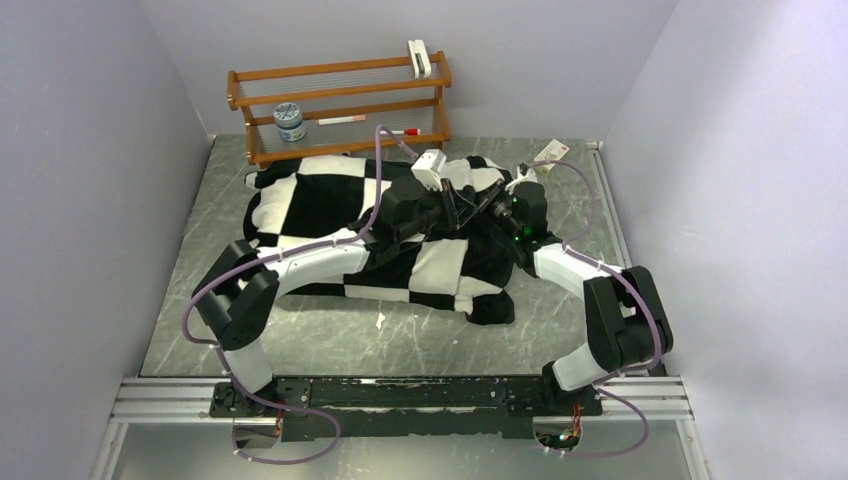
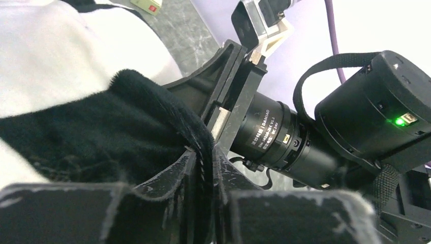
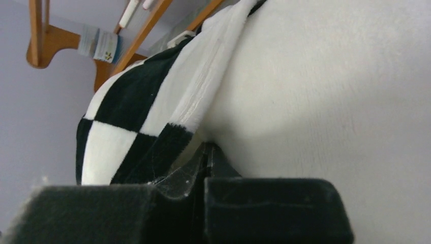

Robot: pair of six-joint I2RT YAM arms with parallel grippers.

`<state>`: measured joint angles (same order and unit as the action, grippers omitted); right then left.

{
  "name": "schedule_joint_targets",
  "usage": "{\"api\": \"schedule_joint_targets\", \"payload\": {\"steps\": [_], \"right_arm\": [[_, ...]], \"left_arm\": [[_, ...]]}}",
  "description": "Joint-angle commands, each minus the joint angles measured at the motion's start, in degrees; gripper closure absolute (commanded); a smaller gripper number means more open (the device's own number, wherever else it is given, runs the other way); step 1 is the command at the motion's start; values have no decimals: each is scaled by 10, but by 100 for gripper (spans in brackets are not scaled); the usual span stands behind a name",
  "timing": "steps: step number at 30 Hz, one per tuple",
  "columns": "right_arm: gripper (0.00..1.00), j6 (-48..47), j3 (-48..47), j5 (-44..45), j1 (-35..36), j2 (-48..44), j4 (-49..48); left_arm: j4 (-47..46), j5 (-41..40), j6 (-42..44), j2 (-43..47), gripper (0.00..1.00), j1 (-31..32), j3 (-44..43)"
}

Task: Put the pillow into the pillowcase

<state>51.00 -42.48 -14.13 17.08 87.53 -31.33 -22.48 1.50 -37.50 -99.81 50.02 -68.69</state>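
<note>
The black-and-white checkered pillowcase [image 1: 320, 200] lies bunched across the middle of the table, and my two grippers meet at its right end. My left gripper [image 1: 458, 205] [image 2: 206, 152] is shut on a black plush edge of the pillowcase [image 2: 152, 101]. My right gripper [image 1: 492, 207] [image 3: 207, 148] is shut, with nothing visible between its jaws. Its tips press against the plain white pillow [image 3: 330, 76], right where the pillowcase hem [image 3: 198, 96] meets it. In the top view most of the pillow is hidden by the pillowcase and the arms.
A wooden rack [image 1: 340, 100] stands at the back with a small jar [image 1: 290, 122] and a marker [image 1: 400, 131] on it. Walls close in on the left, back and right. The right arm's wrist [image 2: 284, 137] sits close beside my left gripper.
</note>
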Motion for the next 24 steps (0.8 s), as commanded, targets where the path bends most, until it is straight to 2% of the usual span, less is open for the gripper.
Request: {"api": "schedule_joint_targets", "payload": {"steps": [1, 5, 8, 15, 19, 24], "right_arm": [[97, -29, -24, 31, -6, -55, 94], [86, -67, -53, 67, -14, -98, 221], [78, -91, -65, 73, -15, -130, 291], [67, -133, -107, 75, -15, -200, 434], [55, -154, -83, 16, -14, -264, 451], [55, -164, -52, -73, -13, -319, 468]], "left_arm": [[-32, 56, -20, -14, 74, 13, -28], [3, 64, -9, 12, 55, 12, -37], [55, 66, 12, 31, 46, 12, -56], [155, 14, 52, 100, 42, 3, -57], [261, 9, 83, 125, 41, -31, -87], [340, 1, 117, 170, 40, -95, -80]]}}
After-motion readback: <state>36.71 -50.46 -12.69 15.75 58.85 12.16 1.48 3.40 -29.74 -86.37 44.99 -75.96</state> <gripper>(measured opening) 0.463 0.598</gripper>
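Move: Between the left fingertips is the raised black flap of the pillowcase opening. The right fingers, shut, are tucked in behind it, its rim about 2 cm back of them and 3 cm up. From the left hand the small box lies some 16 cm ahead, 18 cm right and 20 cm down. The case's near black corner is about 19 cm back of that hand, 6 cm right and 17 cm down. Letting go of the black flap, the left hand spreads its fingers while easing back about 3 cm and rising, then swings left, ending roughly 8 cm higher. The right hand pulls out of the tuck, first right, then mostly back and up, about 9 cm back and 8 cm up, away from the case, its fingers opening to about half and its wrist rolling some 15 degrees. ##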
